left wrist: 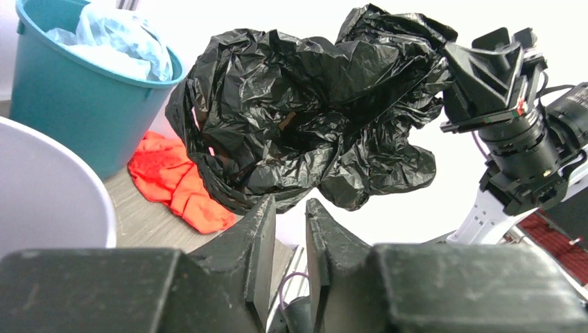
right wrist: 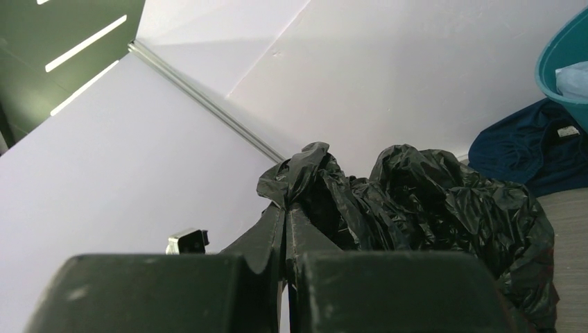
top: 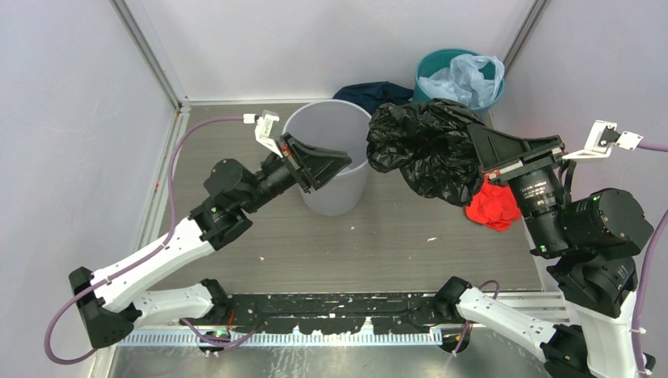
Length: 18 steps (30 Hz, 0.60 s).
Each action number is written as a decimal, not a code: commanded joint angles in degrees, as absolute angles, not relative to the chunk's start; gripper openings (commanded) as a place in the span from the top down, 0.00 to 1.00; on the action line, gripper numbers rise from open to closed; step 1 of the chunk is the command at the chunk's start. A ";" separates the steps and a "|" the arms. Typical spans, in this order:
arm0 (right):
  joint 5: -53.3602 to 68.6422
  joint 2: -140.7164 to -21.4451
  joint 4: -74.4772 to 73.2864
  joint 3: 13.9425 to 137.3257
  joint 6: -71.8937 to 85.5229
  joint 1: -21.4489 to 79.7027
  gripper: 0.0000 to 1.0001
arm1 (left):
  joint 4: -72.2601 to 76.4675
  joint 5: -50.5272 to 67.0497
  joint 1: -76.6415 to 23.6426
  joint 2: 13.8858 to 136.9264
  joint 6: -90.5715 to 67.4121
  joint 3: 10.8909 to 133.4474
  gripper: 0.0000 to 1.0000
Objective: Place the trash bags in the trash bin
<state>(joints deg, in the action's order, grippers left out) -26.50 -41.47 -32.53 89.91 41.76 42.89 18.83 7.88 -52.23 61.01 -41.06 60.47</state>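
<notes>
The crinkly black trash bag [top: 425, 146] hangs bunched in the air just right of the light grey trash bin [top: 339, 197]. My right gripper [top: 475, 135] is shut on the bag's upper right edge; the right wrist view shows its fingertips [right wrist: 286, 207] pinching a fold of the trash bag [right wrist: 430, 201]. My left gripper [top: 345, 159] hovers over the bin's right rim, pointing at the trash bag [left wrist: 305, 111]. The jaws of the left gripper [left wrist: 290, 202] stand a narrow gap apart with nothing between them. The trash bin [left wrist: 55, 201] rim shows at lower left.
A teal bin [top: 441, 59] holding a pale blue plastic bag [top: 473, 79] stands at the back right. A red cloth [top: 492, 206] lies on the floor under the right arm, and a dark blue cloth [top: 370, 93] lies behind the grey bin. White walls enclose the table.
</notes>
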 commanded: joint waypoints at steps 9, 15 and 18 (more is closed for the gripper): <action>-26.24 -42.11 -22.21 88.25 41.98 42.83 0.98 | 24.59 8.16 -51.77 59.21 -46.23 57.31 0.11; -24.55 -42.53 -19.22 86.31 43.45 42.87 0.98 | 37.26 8.43 -51.77 61.98 -52.24 53.46 0.08; -23.68 -42.84 -18.05 85.63 44.21 42.82 0.98 | 42.56 8.13 -51.77 64.13 -54.63 52.67 0.07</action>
<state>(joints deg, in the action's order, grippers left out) -25.39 -41.71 -23.49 86.11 42.59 42.89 29.21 7.81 -52.05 62.50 -50.09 53.19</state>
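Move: The black trash bag hangs from my right hand; its middle is about 13 cm to the right of my left hand, nearly level ahead and some 4 cm higher, and from my right hand it is about 8 cm left, 3 cm ahead and 7 cm down. The white bin is some 17 cm ahead of my empty left hand, 4 cm left and 30 cm below; from my right hand it is about 19 cm ahead, 24 cm left and 40 cm down. I spread my left fingers from nearly shut to wide open beside the bag, easing about 1 cm to the left first, then turning back to the right and sinking some 3 cm from the top of that drift, with a small roll of the wrist. My right hand keeps its pinch on the bag, lifts about 1.5 cm and then drifts 1 cm left towards my left hand, tipping slightly up. ##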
